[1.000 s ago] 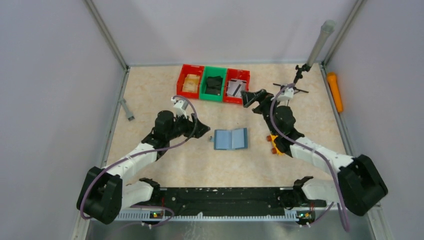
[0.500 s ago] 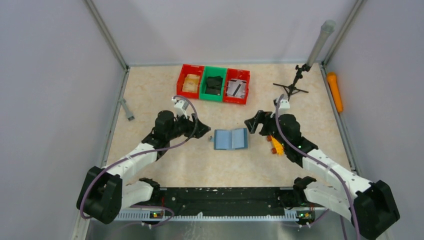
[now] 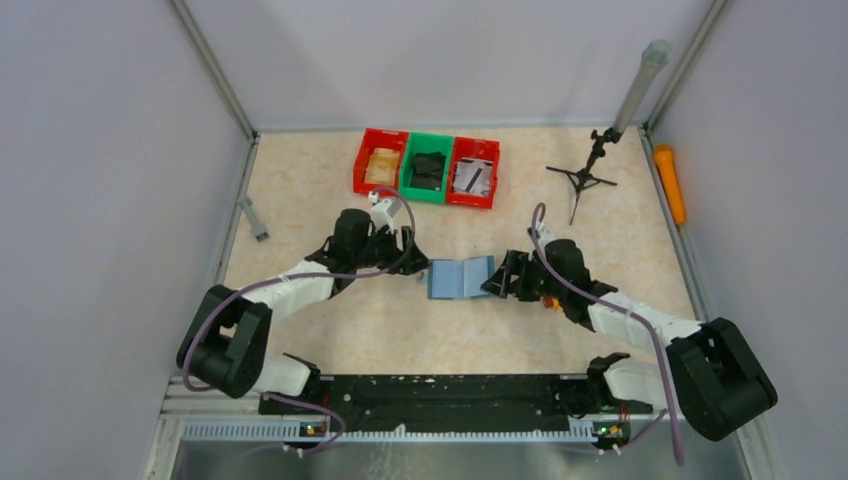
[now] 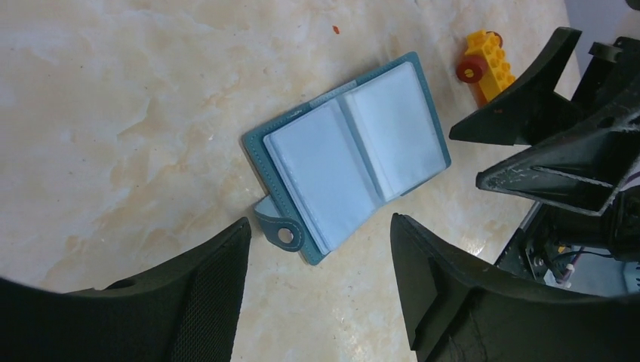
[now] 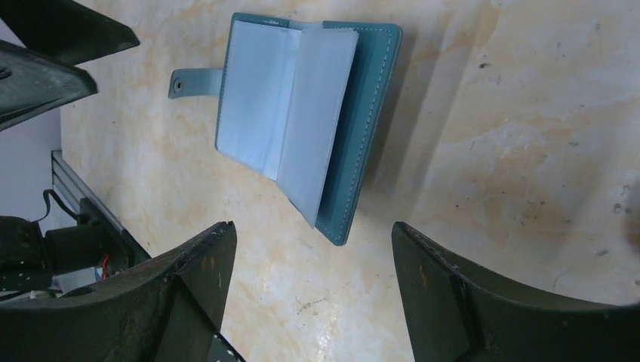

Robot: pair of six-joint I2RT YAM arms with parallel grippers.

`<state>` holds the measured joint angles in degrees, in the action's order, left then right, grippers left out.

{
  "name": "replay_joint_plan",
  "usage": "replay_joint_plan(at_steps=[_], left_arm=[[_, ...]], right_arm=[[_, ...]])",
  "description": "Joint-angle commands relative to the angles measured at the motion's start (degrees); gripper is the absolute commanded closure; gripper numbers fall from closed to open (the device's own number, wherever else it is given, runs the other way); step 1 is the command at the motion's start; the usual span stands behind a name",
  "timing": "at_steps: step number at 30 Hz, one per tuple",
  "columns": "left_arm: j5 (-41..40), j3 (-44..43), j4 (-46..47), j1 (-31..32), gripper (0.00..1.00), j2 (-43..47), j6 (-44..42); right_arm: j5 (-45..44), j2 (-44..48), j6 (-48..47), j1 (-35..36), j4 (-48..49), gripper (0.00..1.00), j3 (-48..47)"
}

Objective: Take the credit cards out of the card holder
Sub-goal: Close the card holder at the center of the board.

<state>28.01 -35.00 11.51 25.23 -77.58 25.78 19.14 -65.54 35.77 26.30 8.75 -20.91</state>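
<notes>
The teal-blue card holder [image 3: 461,278] lies open on the table between both grippers, pale blue sleeves up. My left gripper [image 3: 412,262] is open just off its left edge, where the snap tab [image 4: 285,235] sits between my fingertips' line in the left wrist view, gripper [image 4: 319,222] over holder [image 4: 355,151]. My right gripper [image 3: 497,283] is open at the holder's right edge; in the right wrist view the holder [image 5: 302,113] has one sleeve page lifted, just ahead of the gripper [image 5: 313,225]. No credit cards show in the sleeves.
A yellow toy block [image 3: 548,300] lies right beside the right arm. At the back stand a red bin [image 3: 380,160], a green bin [image 3: 428,168] with dark items and a red bin [image 3: 474,172] with grey flat pieces. A small tripod [image 3: 582,178] stands back right.
My right gripper swung from the bins down to the holder's right edge and narrowed somewhat. My left gripper moved right, up to the holder's left edge.
</notes>
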Motion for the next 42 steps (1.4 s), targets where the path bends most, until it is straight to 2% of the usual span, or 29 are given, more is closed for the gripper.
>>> replay_joint_plan(at_steps=[1,8,13,16,20,24,29,32,35,39,42], left_arm=[[-0.23,-5.61,-6.61,0.75,0.3,-5.22,-2.05],[-0.18,-10.01,-11.24,1.61,0.35,-12.45,-2.49],[0.34,-11.34,-13.36,1.83,0.38,-15.25,-2.33],[3.14,-11.84,-12.38,1.75,0.38,-17.17,-1.47],[11.96,-11.45,-6.03,0.87,0.37,-20.79,1.82],[15.5,-10.67,-2.17,-0.51,0.36,-22.48,3.54],[18.48,-7.97,4.64,-2.41,0.36,-21.74,6.29],[18.78,-7.22,6.75,-3.09,0.39,-21.82,7.14],[18.98,-7.11,8.13,-3.1,0.51,-21.82,7.11],[19.51,-6.71,10.52,-3.09,0.79,-21.86,7.81],[19.63,-6.43,11.46,-3.12,0.88,-21.88,8.01]], right_arm=[[3.68,-2.69,1.7,-0.55,5.3,0.24,-1.41],[2.78,-9.13,1.42,-0.51,4.3,0.31,-4.16],[6.05,-12.45,1.7,-0.55,7.44,0.45,-5.8],[8.47,-14.69,0.72,-0.51,7.5,0.61,-8.72],[11.0,-19.8,-1.8,0.18,3.68,1.0,-16.01],[11.23,-22.92,-3.57,0.24,3.14,1.0,-20.16],[13.48,-23.95,-1.24,0.24,13.64,1.0,-17.48],[15.44,-24.6,0.06,0.3,19.09,1.0,-15.3],[17.46,-24.51,1.19,0.98,25.4,1.0,-12.97],[18.72,-24.63,-0.01,3.22,27.82,1.0,-12.63],[18.53,-25.23,-0.95,4.35,27.41,1.0,-12.93]])
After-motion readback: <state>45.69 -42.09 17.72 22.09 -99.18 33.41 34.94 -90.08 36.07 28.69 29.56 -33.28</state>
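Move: The card holder lies open on the table, its middle about 7 cm left, 2 cm ahead and 4 cm below the right hand. From the left hand its middle is some 8 cm right, level fore and aft and 8 cm below, with the clasp strap nearly under that hand. The yellow toy car is about 11 cm right of the right hand and 3 cm back; the red card box is 23 cm ahead and 5 cm left. Dipping about 2 cm, the right hand shuts its fingers on the holder's right cover edge, then carries it leftward towards the left hand, rising and also going forward before easing partly back, some 8 cm left in all, turning counter-clockwise. The left hand sinks about 6 cm, shifts right, tips down 20 degrees and rises slightly while its fingers pinch the left cover edge. ##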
